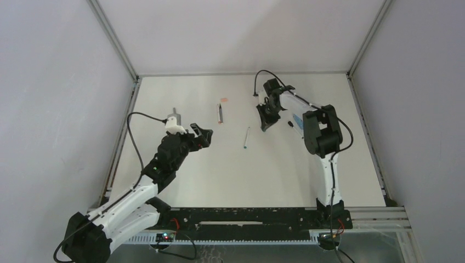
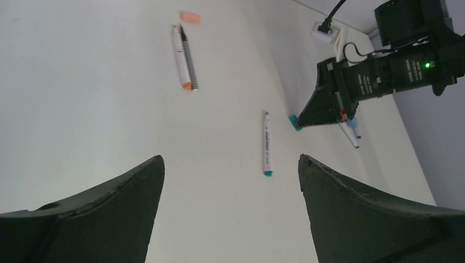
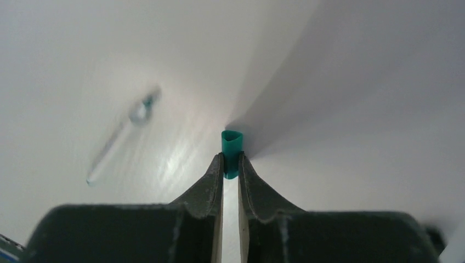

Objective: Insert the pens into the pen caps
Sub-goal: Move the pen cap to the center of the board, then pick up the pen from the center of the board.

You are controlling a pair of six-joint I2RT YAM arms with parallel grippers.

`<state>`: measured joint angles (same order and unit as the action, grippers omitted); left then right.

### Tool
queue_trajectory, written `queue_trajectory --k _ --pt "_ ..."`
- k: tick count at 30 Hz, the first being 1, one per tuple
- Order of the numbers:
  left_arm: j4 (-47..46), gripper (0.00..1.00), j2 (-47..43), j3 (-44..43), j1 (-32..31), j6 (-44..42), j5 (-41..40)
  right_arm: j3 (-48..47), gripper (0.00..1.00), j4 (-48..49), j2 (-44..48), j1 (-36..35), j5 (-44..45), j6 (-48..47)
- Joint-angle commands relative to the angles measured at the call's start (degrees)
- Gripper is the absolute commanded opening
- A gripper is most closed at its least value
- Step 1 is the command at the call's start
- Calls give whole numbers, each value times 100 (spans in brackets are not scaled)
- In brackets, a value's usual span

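Note:
My right gripper [image 3: 231, 159] is shut on a teal pen cap [image 3: 231, 145], held at the fingertips just above the table. From the left wrist view the same cap [image 2: 295, 121] shows at that gripper's tip. A white pen with a teal end [image 2: 267, 143] lies mid-table, left of my right gripper [image 1: 265, 126]. Farther back, a white pen with an orange tip [image 2: 180, 57] and a black pen [image 2: 190, 60] lie side by side, with a salmon-pink cap [image 2: 190, 17] beyond them. My left gripper [image 2: 230, 159] hangs open and empty, short of the teal-ended pen.
One more pen, white with black ends, and a flat blue thing lie on the table just to the right of the right gripper, partly hidden by it. The white table [image 1: 181, 175] is enclosed by grey walls with metal rails [image 1: 118, 142] along its sides.

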<state>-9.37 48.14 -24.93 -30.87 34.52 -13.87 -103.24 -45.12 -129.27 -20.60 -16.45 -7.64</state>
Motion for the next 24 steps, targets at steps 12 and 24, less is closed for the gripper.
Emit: queue_trajectory --k 12,24 --pt "-660 78 1680 -836 -490 186 1162 1392 54 -271 1915 407 -437 -374" --pt "1629 51 4573 -3610 -938 -16 941 3145 54 370 4591 1753 -3973 -787"
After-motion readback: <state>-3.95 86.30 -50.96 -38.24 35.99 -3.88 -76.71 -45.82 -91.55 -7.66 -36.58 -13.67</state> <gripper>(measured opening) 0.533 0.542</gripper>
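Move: The right hand holds the green pen cap just above the board, its resting spot about 6 cm back and 3 cm right; from that spot the green pen lies 9 cm left, level, and the black-capped pen 11 cm right and 3 cm farther out. The green pen is roughly 10 cm ahead, 15 cm right and 17 cm below the left hand, the striped pen 14 cm beyond it and 11 cm to its left. The right fingers, still pinching the green cap, take it low and level about 6 cm back and a little right, open to about half and let go, then climb clear some 14 cm, drifting right and back while tilting to point more leftward. Meanwhile the open left hand sweeps about 13 cm right towards the green pen, sinking and late on reaching forward, tipping down and swinging clockwise as its fingers narrow to half. ##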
